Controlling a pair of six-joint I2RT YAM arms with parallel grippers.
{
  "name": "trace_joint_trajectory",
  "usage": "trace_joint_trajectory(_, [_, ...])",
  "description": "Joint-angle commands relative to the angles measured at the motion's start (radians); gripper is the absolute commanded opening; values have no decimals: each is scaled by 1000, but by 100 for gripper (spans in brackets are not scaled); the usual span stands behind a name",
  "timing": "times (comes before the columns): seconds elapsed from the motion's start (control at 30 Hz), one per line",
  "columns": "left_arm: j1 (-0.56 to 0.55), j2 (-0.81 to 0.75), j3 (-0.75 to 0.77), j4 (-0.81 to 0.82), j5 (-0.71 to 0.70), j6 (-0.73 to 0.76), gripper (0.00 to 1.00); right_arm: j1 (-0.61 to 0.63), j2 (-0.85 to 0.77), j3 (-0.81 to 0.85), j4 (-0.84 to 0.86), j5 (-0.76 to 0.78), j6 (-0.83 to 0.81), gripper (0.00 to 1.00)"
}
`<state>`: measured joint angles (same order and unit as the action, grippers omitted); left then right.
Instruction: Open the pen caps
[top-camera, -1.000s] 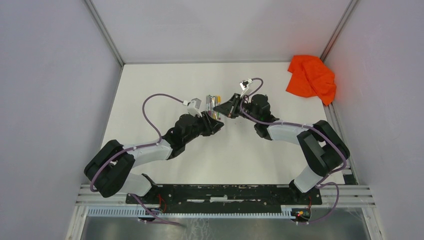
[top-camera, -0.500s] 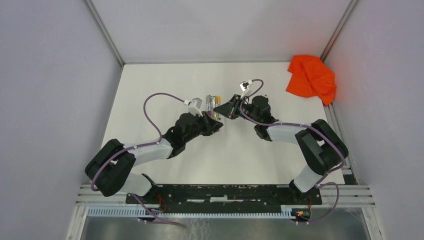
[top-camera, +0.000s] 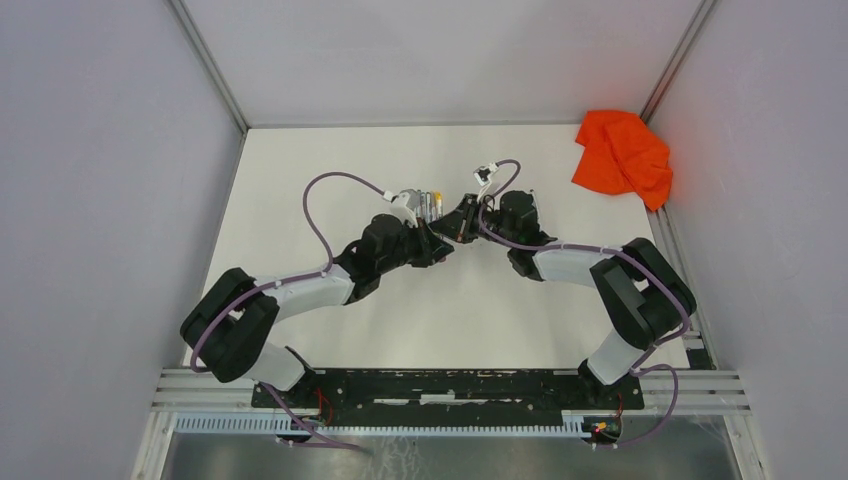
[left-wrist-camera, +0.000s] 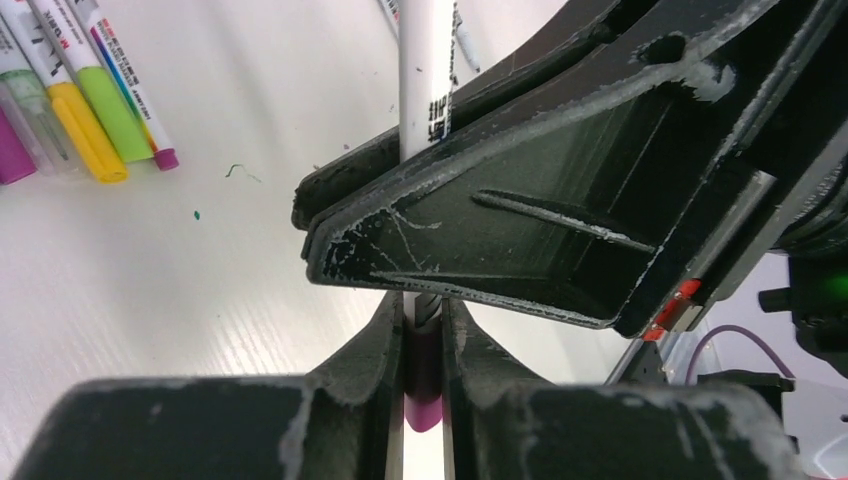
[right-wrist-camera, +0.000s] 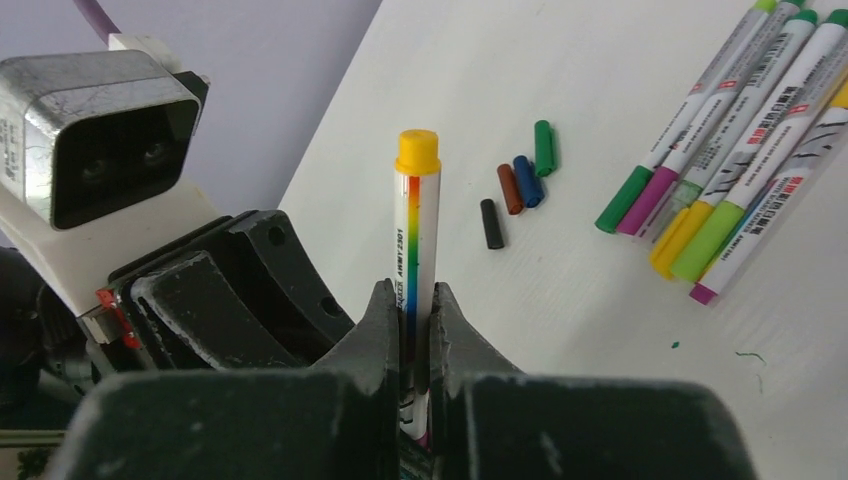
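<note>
My right gripper (right-wrist-camera: 413, 300) is shut on the grey-white barrel of a pen (right-wrist-camera: 415, 220) with a rainbow stripe and a yellow end (right-wrist-camera: 417, 150). My left gripper (left-wrist-camera: 424, 330) is shut on the purple cap (left-wrist-camera: 423, 385) at the other end of that pen. The barrel (left-wrist-camera: 425, 70) runs up past the right gripper's fingers (left-wrist-camera: 520, 230). In the top view the two grippers meet at mid-table, left (top-camera: 437, 246) and right (top-camera: 458, 226). Several more capped pens (right-wrist-camera: 730, 170) lie side by side on the table.
Several loose caps (right-wrist-camera: 515, 185), black, brown, blue and green, lie near the row of pens (top-camera: 428, 203). The same row shows in the left wrist view (left-wrist-camera: 90, 110). An orange cloth (top-camera: 622, 156) lies at the far right corner. Walls enclose the white table (top-camera: 330, 160).
The left arm has moved only slightly, keeping its gripper close to the right gripper. The right arm has barely moved.
</note>
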<state>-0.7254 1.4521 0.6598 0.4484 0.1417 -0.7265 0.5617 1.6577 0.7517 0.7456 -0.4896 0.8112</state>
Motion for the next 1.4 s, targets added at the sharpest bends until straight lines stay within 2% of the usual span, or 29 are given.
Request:
trace_joint_trajectory(0.0, [-3, 23, 71, -61, -1, 65, 2, 5, -24, 49, -103, 17, -126, 0])
trace_joint_trajectory(0.13, [-1, 22, 54, -73, -4, 70, 2, -25, -29, 71, -127, 20, -141, 0])
trace_joint_trajectory(0.33, [-1, -30, -43, -25, 13, 94, 2, -105, 16, 121, -52, -43, -68, 0])
trace_joint_trajectory(0.83, [-5, -118, -171, 120, 210, 114, 2, -236, 198, 168, 563, -242, 281, 0])
trace_joint_trajectory(0.9, [-4, -116, -167, 112, 197, 113, 2, -244, 223, 175, 599, -251, 310, 0])
trace_joint_trajectory(0.97, [-4, -126, -162, 80, 144, 110, 2, -248, 224, 183, 540, -250, 267, 0])
trace_joint_trajectory(1.17, [-3, -133, -80, -191, -234, 16, 2, -246, 169, 297, -148, -107, -165, 0])
trace_joint_trajectory(1.37, [3, -44, 82, -565, -577, -212, 2, -241, 184, 371, -473, 73, -359, 0])
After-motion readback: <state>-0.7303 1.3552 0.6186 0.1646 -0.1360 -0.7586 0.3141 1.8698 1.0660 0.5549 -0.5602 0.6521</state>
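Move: The left hand already holds the magenta cap and the right hand the barrel of the same pen, one above the other. The cap pile lies about 14 cm left of the left hand, 7 ahead and 12 below; the capped pens lie some 14 ahead of it and 3 left. From the right hand, the uncapped pens lie about 22 cm right, 10 ahead and 15 below; the capped pens are 9 ahead and 2 left. Down a centimetre and back up together, still gripping cap and barrel, then the hands jerk apart: the left back about 5 cm, the right forward, right and up. Keeping the cap, the left swings forward again and about 5 cm left, sinking and turning counter-clockwise towards the cap pile; the right carries the pen farther forward and some 6 cm down, nearing the uncapped pens. ##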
